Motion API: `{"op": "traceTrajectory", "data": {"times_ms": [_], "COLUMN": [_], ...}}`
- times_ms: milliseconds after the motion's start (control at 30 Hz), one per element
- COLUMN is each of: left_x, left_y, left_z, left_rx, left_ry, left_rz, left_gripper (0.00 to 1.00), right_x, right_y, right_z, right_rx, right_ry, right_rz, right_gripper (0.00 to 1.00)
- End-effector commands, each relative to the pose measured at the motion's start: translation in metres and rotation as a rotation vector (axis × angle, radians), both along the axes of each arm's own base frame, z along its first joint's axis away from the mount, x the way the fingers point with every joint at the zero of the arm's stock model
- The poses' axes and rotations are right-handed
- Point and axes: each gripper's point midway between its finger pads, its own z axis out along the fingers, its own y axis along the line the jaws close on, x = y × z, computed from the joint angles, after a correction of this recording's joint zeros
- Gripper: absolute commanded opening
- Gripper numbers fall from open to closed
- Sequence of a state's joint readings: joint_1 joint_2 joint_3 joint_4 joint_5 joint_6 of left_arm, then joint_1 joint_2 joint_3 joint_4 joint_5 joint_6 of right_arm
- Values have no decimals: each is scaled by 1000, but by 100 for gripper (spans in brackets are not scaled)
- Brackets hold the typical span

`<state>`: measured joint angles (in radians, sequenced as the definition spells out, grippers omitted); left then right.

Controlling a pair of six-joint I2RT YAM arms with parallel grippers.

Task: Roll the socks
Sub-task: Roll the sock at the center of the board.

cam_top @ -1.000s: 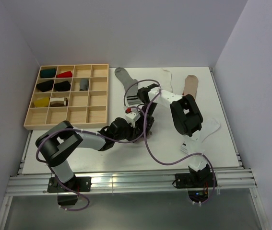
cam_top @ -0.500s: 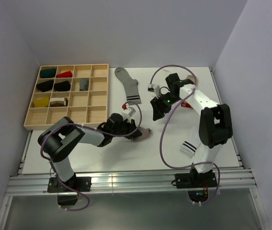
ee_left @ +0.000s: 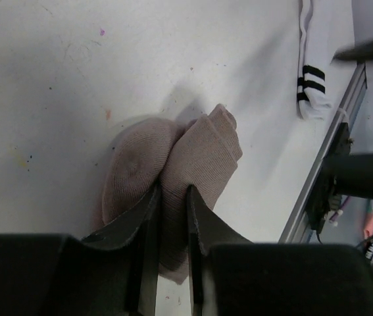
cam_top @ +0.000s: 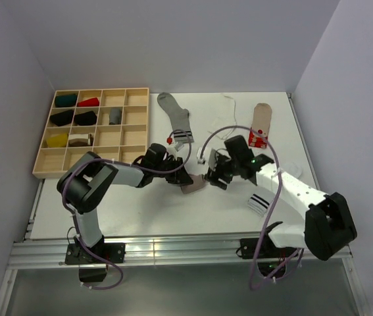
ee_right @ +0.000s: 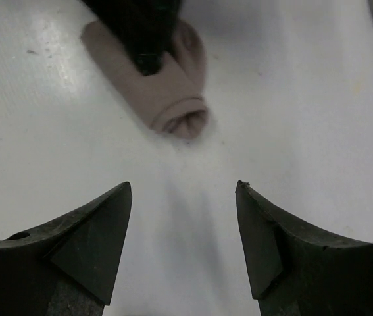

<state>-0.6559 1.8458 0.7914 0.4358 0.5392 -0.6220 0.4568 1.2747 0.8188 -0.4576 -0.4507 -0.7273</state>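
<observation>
A taupe sock [cam_top: 193, 187], rolled into a bundle, lies on the white table; my left gripper [cam_top: 181, 178] is shut on it. In the left wrist view the roll [ee_left: 202, 148] is pinched between the gripper [ee_left: 172, 194] jaws. My right gripper [cam_top: 212, 174] hovers open just right of the roll, which lies ahead of its gripper [ee_right: 183, 187] as the roll [ee_right: 168, 99]. Flat on the table lie a grey sock with dark stripes [cam_top: 175, 116], a taupe sock with a red, white-dotted end [cam_top: 261, 121] and a white sock with black stripes [cam_top: 260, 203].
A wooden compartment tray [cam_top: 136, 125] at the back left holds several rolled socks. A plain white sock [cam_top: 229, 105] lies at the back, another white one [cam_top: 293, 170] to the right. The white striped sock [ee_left: 312, 85] lies by the table's metal rail [ee_left: 331, 158].
My right arm swung from the back of the table down toward the taupe roll, and its jaws opened wider. The left gripper kept hold of the roll, shifting it slightly.
</observation>
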Motion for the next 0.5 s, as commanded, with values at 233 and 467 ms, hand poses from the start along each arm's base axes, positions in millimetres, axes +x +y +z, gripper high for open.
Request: {"op": "traceTrajectory", "data": {"times_ms": [233,467], "left_x": [-40,-39], "left_y": [35,35], "left_z": [-71,-74], "left_rx": [184,188], "left_ry": [266,298], "left_rz": [-56,-66], "left_gripper": [0,0], "right_x": [3,-10], "right_y": [38,54], "right_z": [-24,-40], "right_rx": [-147,-205], "right_ry": [-304,-317], "right_rz": [162,237], "right_gripper": [72,73]}}
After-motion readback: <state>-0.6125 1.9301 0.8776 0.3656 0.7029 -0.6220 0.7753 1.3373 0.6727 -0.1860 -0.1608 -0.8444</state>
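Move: The brown sock at the centre, partly rolled, is already pinched in the left hand; its middle is about 2 cm to the right and 1 cm below and back of that hand's point. From the open right hand, the sock lies about 10 cm to the left, level fore and aft, some 8 cm below. The grey sock's striped cuff lies 17 cm ahead and 13 cm left of the right hand, the white sock's striped cuff 15 cm right and 8 cm back. The partly rolled brown sock stays pinched by the left hand, which holds its place and tilts only slightly, while the right hand closes in on the sock's free right-hand side: about 5 cm left and 4 cm down, drawing back about 2 cm at first. The right wrist swivels some 20 degrees counter-clockwise, its fingers staying open; contact with the sock can't be seen. ##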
